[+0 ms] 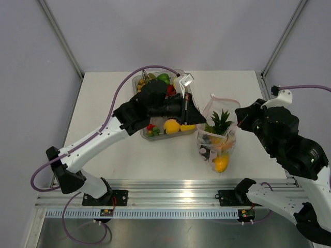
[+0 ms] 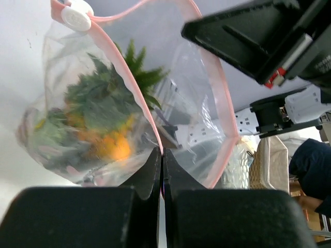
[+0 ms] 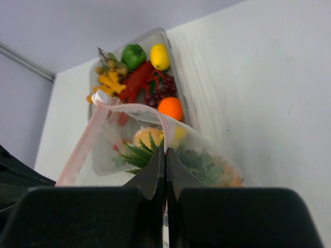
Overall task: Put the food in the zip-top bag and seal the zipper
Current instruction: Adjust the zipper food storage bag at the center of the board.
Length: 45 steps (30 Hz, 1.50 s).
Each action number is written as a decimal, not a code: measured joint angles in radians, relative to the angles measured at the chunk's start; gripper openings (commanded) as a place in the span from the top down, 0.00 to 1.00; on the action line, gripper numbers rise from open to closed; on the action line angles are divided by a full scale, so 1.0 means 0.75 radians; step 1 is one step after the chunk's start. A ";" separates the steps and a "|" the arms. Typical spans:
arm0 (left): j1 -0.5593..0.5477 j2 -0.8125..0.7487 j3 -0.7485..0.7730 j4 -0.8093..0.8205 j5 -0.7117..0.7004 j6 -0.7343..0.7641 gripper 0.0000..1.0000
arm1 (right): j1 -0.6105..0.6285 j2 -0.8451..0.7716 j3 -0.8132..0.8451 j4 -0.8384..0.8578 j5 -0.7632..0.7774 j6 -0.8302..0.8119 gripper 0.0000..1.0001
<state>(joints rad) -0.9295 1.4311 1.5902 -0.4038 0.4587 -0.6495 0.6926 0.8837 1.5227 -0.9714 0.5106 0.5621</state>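
The zip-top bag (image 1: 217, 139) hangs open right of the tray, holding a toy pineapple (image 1: 220, 122), a yellow mango (image 1: 221, 164) and other food. Its pinkish zipper (image 1: 223, 97) gapes apart, with a white slider (image 2: 76, 14) at one end. My left gripper (image 1: 200, 122) is shut on the bag's left rim; in the left wrist view its tips (image 2: 162, 153) pinch the pink strip (image 2: 217, 93). My right gripper (image 1: 238, 123) is shut on the right rim, shown in the right wrist view (image 3: 165, 151), with the bag (image 3: 207, 160) just beyond the tips.
The rigid clear tray (image 1: 138, 77) lies at the back left under my left arm. It still holds a green pepper (image 3: 133, 54), a lemon (image 3: 160, 56), a red lobster (image 3: 137, 83), grapes (image 3: 161, 91) and an orange (image 3: 170, 107). The table's right edge is near my right arm.
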 measured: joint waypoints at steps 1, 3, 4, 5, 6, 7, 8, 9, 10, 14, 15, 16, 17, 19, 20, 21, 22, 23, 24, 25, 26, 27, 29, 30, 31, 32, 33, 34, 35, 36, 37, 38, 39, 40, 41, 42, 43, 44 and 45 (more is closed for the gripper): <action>-0.001 0.022 -0.001 0.023 0.002 -0.004 1.00 | 0.000 -0.031 -0.040 0.007 0.023 0.012 1.00; 0.000 0.108 -0.003 0.070 0.004 -0.008 1.00 | -0.001 -0.062 -0.144 -0.001 0.068 0.040 1.00; 0.001 0.168 -0.007 0.089 0.005 -0.010 1.00 | -0.002 -0.061 -0.207 -0.016 0.089 0.055 1.00; 0.001 0.235 -0.013 0.099 0.008 -0.013 1.00 | -0.002 -0.049 -0.267 -0.035 0.103 0.070 1.00; 0.002 0.308 -0.017 0.097 0.012 -0.017 1.00 | -0.002 -0.031 -0.311 -0.071 0.112 0.084 1.00; 0.002 0.377 -0.017 0.091 0.014 -0.019 1.00 | -0.002 -0.007 -0.333 -0.105 0.124 0.091 1.00; 0.002 0.436 -0.017 0.080 0.016 -0.020 1.00 | -0.002 0.026 -0.340 -0.123 0.137 0.095 1.00; 0.002 0.482 -0.014 0.058 0.016 -0.020 1.00 | -0.002 0.046 -0.336 -0.129 0.154 0.091 1.00; 0.002 0.515 0.006 0.014 0.014 -0.017 1.00 | -0.002 0.056 -0.320 -0.136 0.171 0.081 1.00; 0.003 0.593 0.279 -0.154 -0.008 0.023 1.00 | -0.002 0.063 -0.130 -0.146 0.262 -0.011 1.00; 0.005 0.610 0.394 -0.169 -0.014 0.038 1.00 | -0.002 0.066 -0.066 -0.129 0.290 -0.046 1.00; 0.007 0.618 0.499 -0.173 -0.018 0.052 1.00 | -0.002 0.071 -0.009 -0.110 0.320 -0.084 1.00; 0.010 0.620 0.593 -0.173 -0.020 0.066 1.00 | -0.002 0.074 0.044 -0.076 0.353 -0.122 1.00; 0.024 0.622 0.750 -0.164 -0.023 0.086 1.00 | -0.003 0.077 0.109 -0.003 0.405 -0.193 1.00; 0.035 0.622 0.791 -0.155 -0.020 0.089 1.00 | -0.003 0.073 0.121 0.026 0.424 -0.216 1.00; 0.052 0.621 0.818 -0.129 -0.014 0.092 1.00 | -0.002 0.065 0.125 0.066 0.438 -0.240 1.00; 0.070 0.619 0.820 -0.100 -0.008 0.093 1.00 | -0.003 0.053 0.123 0.096 0.451 -0.258 1.00; 0.085 0.619 0.812 -0.085 0.001 0.093 1.00 | -0.003 0.040 0.110 0.124 0.452 -0.271 1.00; 0.101 0.619 0.772 -0.051 0.011 0.091 1.00 | -0.003 0.024 0.079 0.152 0.456 -0.277 1.00; 0.114 0.616 0.722 -0.025 0.019 0.090 1.00 | -0.003 0.003 0.032 0.170 0.456 -0.277 1.00; 0.125 0.616 0.675 -0.005 0.024 0.088 1.00 | -0.003 -0.018 -0.025 0.182 0.452 -0.276 1.00; 0.138 0.620 0.610 0.015 0.027 0.087 1.00 | -0.003 -0.037 -0.098 0.201 0.447 -0.266 1.00; 0.158 0.635 0.483 0.033 0.038 0.085 1.00 | -0.003 -0.066 -0.259 0.212 0.420 -0.235 1.00; 0.164 0.654 0.436 0.036 0.045 0.082 1.00 | -0.003 -0.065 -0.331 0.215 0.407 -0.215 1.00; 0.170 0.678 0.396 0.039 0.053 0.080 1.00 | -0.003 -0.060 -0.384 0.214 0.390 -0.198 1.00; 0.179 0.702 0.360 0.042 0.063 0.075 1.00 | -0.004 -0.049 -0.437 0.211 0.371 -0.180 1.00; 0.184 0.719 0.335 0.042 0.073 0.070 1.00 | -0.004 -0.027 -0.474 0.211 0.353 -0.162 1.00; 0.190 0.735 0.302 0.042 0.081 0.066 1.00 | -0.004 -0.001 -0.492 0.211 0.337 -0.149 1.00; 0.196 0.740 0.266 0.041 0.084 0.065 1.00 | -0.004 0.022 -0.503 0.213 0.325 -0.139 1.00; 0.204 0.740 0.238 0.037 0.086 0.065 1.00 | -0.004 0.037 -0.505 0.215 0.313 -0.134 1.00; 0.211 0.740 0.225 0.035 0.087 0.066 1.00 | -0.004 0.043 -0.505 0.224 0.307 -0.130 1.00; 0.218 0.740 0.223 0.032 0.086 0.070 1.00 | -0.004 0.043 -0.505 0.235 0.304 -0.129 1.00; 0.222 0.735 0.223 0.032 0.086 0.077 1.00 | -0.004 0.041 -0.503 0.245 0.304 -0.129 1.00; 0.228 0.731 0.223 0.031 0.086 0.079 1.00 | -0.004 0.041 -0.496 0.255 0.304 -0.129 1.00; 0.234 0.721 0.224 0.024 0.085 0.090 1.00 | -0.004 0.044 -0.489 0.263 0.303 -0.129 1.00; 0.239 0.710 0.224 0.013 0.085 0.100 1.00 | -0.004 0.048 -0.483 0.269 0.302 -0.129 1.00; 0.242 0.698 0.224 0.003 0.085 0.108 0.98 | -0.004 0.054 -0.476 0.273 0.299 -0.126 1.00; 0.244 0.685 0.224 -0.007 0.084 0.119 0.94 | -0.004 0.060 -0.472 0.279 0.295 -0.125 1.00; 0.244 0.673 0.224 -0.019 0.081 0.130 0.91 | -0.004 0.067 -0.469 0.287 0.291 -0.121 1.00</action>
<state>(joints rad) -0.7464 1.9362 1.7580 -0.4179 0.5198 -0.5522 0.6899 0.9340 1.1706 -0.7563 0.7288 0.4717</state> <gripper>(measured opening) 0.043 0.011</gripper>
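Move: Hanging from the two hands, which already pinch opposite sides of its mouth, the food bag has its middle about 6 cm to the left hand's right, 2 cm ahead and 12 cm below. From the right hand, the bag's middle is 4 cm left, 3 cm back and 13 cm down. On the board, some 36 cm below the left hand, the yellow fruit lies 22 cm straight ahead, and the tray's middle 33 cm ahead and 9 cm left. Shaking the bag by its rim, both arms drop together, the left about 16 cm and the right 11, swing up slightly past their starting height, then sink again as far. Meanwhile the left hand works 14 cm forward and ends a little right, its fingers dipping some 15 degrees; the right advances about 5 cm, swinging right and back. Both keep their pinch. ##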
